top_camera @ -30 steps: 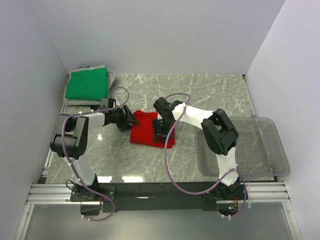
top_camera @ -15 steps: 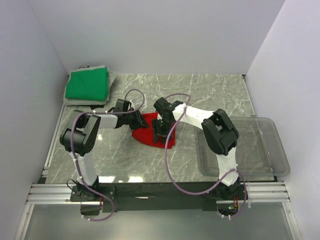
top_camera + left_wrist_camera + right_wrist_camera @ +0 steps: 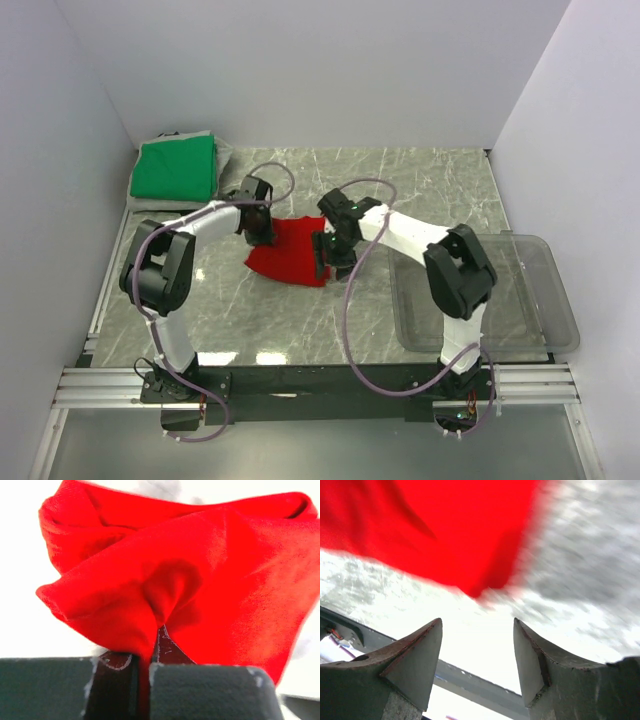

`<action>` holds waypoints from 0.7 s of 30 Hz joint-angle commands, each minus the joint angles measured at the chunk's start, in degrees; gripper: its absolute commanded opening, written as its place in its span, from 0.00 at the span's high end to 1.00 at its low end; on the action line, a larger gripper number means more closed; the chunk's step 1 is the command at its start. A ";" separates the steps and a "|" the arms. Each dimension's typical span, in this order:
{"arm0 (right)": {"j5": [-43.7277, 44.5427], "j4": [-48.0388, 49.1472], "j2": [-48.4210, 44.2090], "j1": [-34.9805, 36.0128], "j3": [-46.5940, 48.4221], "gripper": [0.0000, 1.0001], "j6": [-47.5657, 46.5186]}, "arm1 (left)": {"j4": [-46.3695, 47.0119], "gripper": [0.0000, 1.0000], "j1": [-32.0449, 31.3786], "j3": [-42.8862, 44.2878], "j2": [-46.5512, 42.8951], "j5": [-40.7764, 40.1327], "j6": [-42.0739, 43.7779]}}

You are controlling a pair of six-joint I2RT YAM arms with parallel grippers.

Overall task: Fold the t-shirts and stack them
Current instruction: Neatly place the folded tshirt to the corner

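Note:
The red t-shirt [image 3: 288, 256] lies bunched on the marble table, in the middle. My left gripper [image 3: 262, 229] is at its far left edge, shut on a pinch of red cloth; in the left wrist view the red t-shirt [image 3: 200, 570] runs down between the closed jaws of the left gripper [image 3: 143, 665]. My right gripper [image 3: 328, 256] stands open at the shirt's right edge. Its wrist view shows the right gripper [image 3: 477, 625] with nothing between the fingers and the red t-shirt [image 3: 445, 530] just beyond the tips. The green t-shirt [image 3: 176, 167] lies folded at the back left corner.
A clear plastic bin [image 3: 520, 300] sits on the table's right side, beside the right arm. The green shirt rests on a grey layer [image 3: 222, 150] against the left wall. White walls close in the table at the back and both sides.
My left gripper has closed on the red shirt's left edge and moved toward the back. The shirt has shifted left and changed shape. My right gripper has opened wider and shifted slightly right.

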 commanded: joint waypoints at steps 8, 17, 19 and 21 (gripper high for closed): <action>2.96 -4.22 -11.16 -6.33 -3.67 0.34 -4.31 | -17.00 1.00 1.08 18.58 -1.01 -25.11 19.73; 2.08 -6.24 -10.45 -8.97 -1.56 0.35 -7.48 | -18.15 1.00 3.81 32.37 2.86 -27.85 28.33; 1.90 -6.42 -10.45 -9.23 -1.65 0.34 -7.92 | -17.36 1.00 4.77 34.22 3.73 -27.76 30.18; 1.90 -6.77 -10.28 -9.32 -1.91 0.34 -8.19 | -17.27 1.00 5.74 37.65 5.05 -26.01 32.12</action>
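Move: The green t-shirt stack I carry towards lies about 19 cm ahead and 21 cm left of my left hand, roughly level with it. The folded red t-shirt already pinched in that hand spreads to its right, its middle some 7 cm over and 2 cm back, slightly lower. From my empty right hand, the green stack is about 25 cm ahead and 36 cm left; the red t-shirt's middle is 9 cm left and 5 cm ahead. Keeping my left fingers shut on the red t-shirt's gathered left edge, I lift it some 13 cm while carrying it about 10 cm forward and as far left towards the green stack, swinging the fingertips about 30 degrees to the left. My open right hand withdraws to the right, away from the cloth, rising a little and easing to a stop. ##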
